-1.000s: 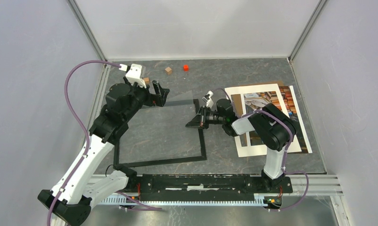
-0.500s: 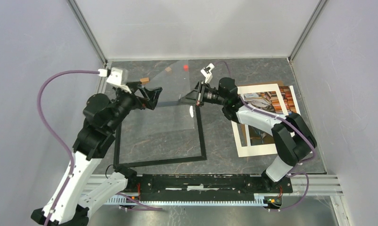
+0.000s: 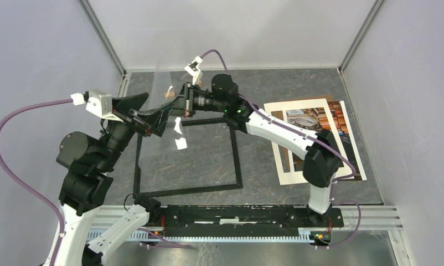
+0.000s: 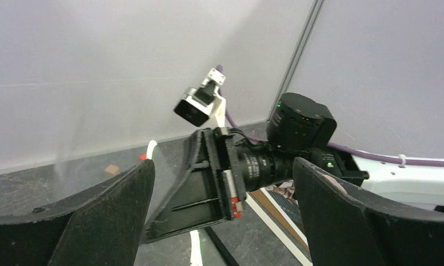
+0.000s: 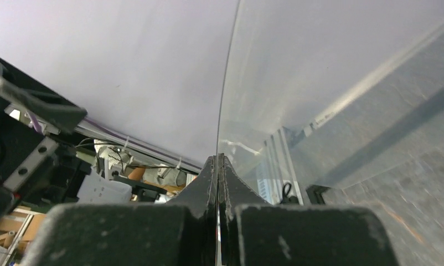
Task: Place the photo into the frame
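Observation:
The black frame [image 3: 237, 160] lies flat on the table in the top view. To its right the photo [image 3: 319, 117] lies under a white mat [image 3: 280, 145]. My right gripper [image 3: 178, 105] reaches over the frame's back left corner. It is shut on the edge of a clear sheet [image 5: 319, 83], which it holds up off the table and tilted. In the right wrist view the right gripper [image 5: 218, 158] pinches that thin edge. My left gripper [image 3: 152, 112] stands open just left of the right one, its fingers apart on either side of it and holding nothing; the left gripper [image 4: 222, 166] faces the right gripper's side.
A small brown block [image 4: 112, 169] and a red cube [image 4: 143, 157] lie near the back wall. Metal posts and enclosure walls stand close at back left. The right arm [image 3: 275, 130] stretches across the frame's back right corner.
My right arm has swung left and up from the frame's right edge, carrying the clear sheet. My left arm has pulled back to the left and risen, still open.

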You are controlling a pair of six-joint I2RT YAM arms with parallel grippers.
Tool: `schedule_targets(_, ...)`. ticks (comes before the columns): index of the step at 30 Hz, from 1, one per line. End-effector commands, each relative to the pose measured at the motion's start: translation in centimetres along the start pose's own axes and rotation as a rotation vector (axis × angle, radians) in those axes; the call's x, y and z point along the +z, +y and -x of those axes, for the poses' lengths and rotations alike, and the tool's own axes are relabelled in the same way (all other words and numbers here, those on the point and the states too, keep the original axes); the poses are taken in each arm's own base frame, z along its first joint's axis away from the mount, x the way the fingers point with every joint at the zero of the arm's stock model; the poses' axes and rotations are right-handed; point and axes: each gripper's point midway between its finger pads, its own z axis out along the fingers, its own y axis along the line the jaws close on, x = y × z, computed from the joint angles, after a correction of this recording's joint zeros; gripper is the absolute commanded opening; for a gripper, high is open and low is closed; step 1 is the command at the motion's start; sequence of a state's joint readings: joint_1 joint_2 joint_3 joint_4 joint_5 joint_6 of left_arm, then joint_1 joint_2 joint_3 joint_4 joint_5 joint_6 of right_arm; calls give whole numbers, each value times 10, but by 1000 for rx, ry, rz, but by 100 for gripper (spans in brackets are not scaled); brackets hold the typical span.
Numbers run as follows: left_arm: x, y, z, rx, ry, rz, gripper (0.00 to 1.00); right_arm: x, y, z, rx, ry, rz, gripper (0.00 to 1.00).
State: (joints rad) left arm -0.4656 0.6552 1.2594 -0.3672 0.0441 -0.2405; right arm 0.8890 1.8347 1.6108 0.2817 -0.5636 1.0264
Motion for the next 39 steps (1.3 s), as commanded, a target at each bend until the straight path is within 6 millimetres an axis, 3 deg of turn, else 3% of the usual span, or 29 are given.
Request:
schedule_targets(1, -11, -8, 20, -35, -41, -20, 100, 30, 37, 14, -34, -18, 62, 0)
schedule_targets(5, -11, -10, 22, -39, -42, -27, 100, 40, 50, 7, 0, -10, 128, 0)
schedule_targets(9, -1, -10, 15, -45, -15, -29, 100, 32, 27, -22, 95, 26, 170, 0)
schedule_targets(18, 15, 0, -19, -41, 63, -8, 100, -23, -100, -71, 216, 11, -38, 0)
schedule_targets(23, 23, 5, -41, -38, 107, -2, 100, -54, -145, -87, 210, -6, -149, 0)
schedule_targets(28, 26, 11, -55, -24, 134, 14, 100, -75, -162, -97, 216, -11, -200, 0)
schedule_targets(39, 31, 19, -80, -14, 184, 32, 100, -102, -170, -109, 216, 10, -217, 0)
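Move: Under the right hand, whose shut fingers still pinch the clear sheet's raised edge, the black frame's middle lies about 35 cm below, some 1 cm back and 2 cm to the right. The wooden block lies 24 cm ahead and 6 cm left of that hand, and the wooden cube 29 cm ahead and 5 cm right. The photo stack is some 6 cm ahead and 50 cm right. From the empty left hand the frame's middle is about 4 cm ahead, 3 cm right and 47 cm below. Swinging the clear sheet back down towards the frame, the right hand first eases about 4 cm left and a little up, then drops some 25 cm while drawing about 12 cm to the right, its last bit nearly level. It tilts about 20 degrees, forward side and fingertips down, and keeps its pinch. The left hand, open and empty, rises slightly, then sinks and reaches forward, tipping down. ##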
